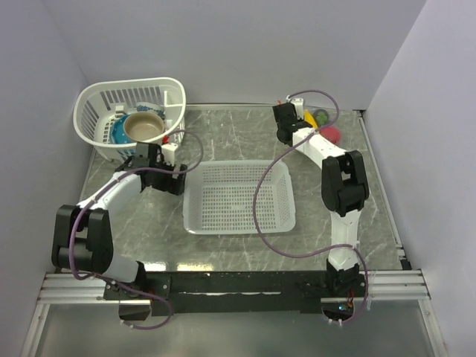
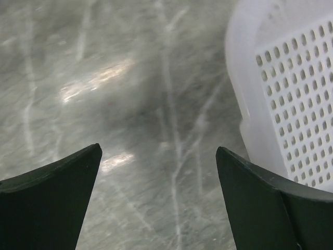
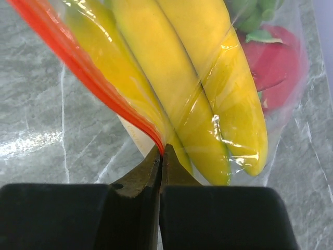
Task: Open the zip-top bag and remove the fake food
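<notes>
The zip-top bag [image 1: 321,125] lies at the back right of the table, clear plastic with an orange-red zip strip [image 3: 78,62]. Inside it are a yellow banana bunch [image 3: 197,88], a pink-red dragon fruit [image 3: 276,67] and a green cluster [image 3: 255,15]. My right gripper [image 3: 163,153] is shut on one end of the zip strip, at the bag's left side [image 1: 286,123]. My left gripper [image 2: 158,156] hangs open over bare table with nothing between its fingers [image 2: 62,198]. In the top view the left gripper [image 1: 172,181] sits just left of the flat white basket.
A flat white mesh basket [image 1: 238,165] stands mid-table, its wall [image 2: 291,104] close to the left gripper's right finger. A round white mesh basket [image 1: 97,104] at the back left holds a tan bowl [image 1: 143,126] and a blue item [image 1: 119,132]. Walls enclose three sides.
</notes>
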### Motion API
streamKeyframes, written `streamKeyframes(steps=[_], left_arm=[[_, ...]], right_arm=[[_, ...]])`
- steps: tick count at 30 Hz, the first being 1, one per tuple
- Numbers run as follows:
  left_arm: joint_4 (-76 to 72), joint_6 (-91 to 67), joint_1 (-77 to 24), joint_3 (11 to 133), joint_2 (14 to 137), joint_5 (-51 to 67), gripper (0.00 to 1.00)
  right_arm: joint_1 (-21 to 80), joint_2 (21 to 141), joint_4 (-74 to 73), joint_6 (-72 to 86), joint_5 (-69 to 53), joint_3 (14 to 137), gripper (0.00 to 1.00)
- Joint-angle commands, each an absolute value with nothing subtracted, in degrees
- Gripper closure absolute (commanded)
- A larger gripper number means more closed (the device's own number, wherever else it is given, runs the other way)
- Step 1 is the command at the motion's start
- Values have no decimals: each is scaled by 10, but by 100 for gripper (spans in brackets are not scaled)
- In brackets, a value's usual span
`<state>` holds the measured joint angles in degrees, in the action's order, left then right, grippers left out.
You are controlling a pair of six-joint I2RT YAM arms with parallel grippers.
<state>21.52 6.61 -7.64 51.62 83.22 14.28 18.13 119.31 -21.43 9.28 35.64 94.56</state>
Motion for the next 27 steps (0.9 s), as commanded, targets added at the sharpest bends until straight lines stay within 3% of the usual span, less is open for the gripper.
streamKeyframes(steps=[1,19,24,27], left_arm=[[186,63,-119,515,819,130,1],[146,8,-278,538,834,202,1],[194,6,-194,618,745,278,1],[229,-19,-62,693,691,355,1]], right_arm=[[179,1130,-205,91,359,982,100],[194,1026,-264,77,281,1138,100],[231,1005,-274,61,260,1182,100],[276,994,-270,46,252,1209,100]])
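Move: The white tray's left wall is right beside my open left fingers; the tray's middle is about 19 cm to the right and 5 cm back, a little below. The laundry basket stands some 19 cm ahead and 14 cm to the left of that hand. My right hand already grips the bag's red zip. From it the fake food lies about 2 cm ahead, 5 cm right and 4 cm below, and the tray's middle about 22 cm back and 20 cm left. My shut right fingers keep hold of the red zip and haul the bag up about 20 cm, at the end swinging left too as the wrist tips up and turns counter-clockwise. Meanwhile my left hand, fingers open, pushes the tray by its left wall some 13 cm to the right and slightly back, turning clockwise, then comes off it, rising and easing forward and left. ##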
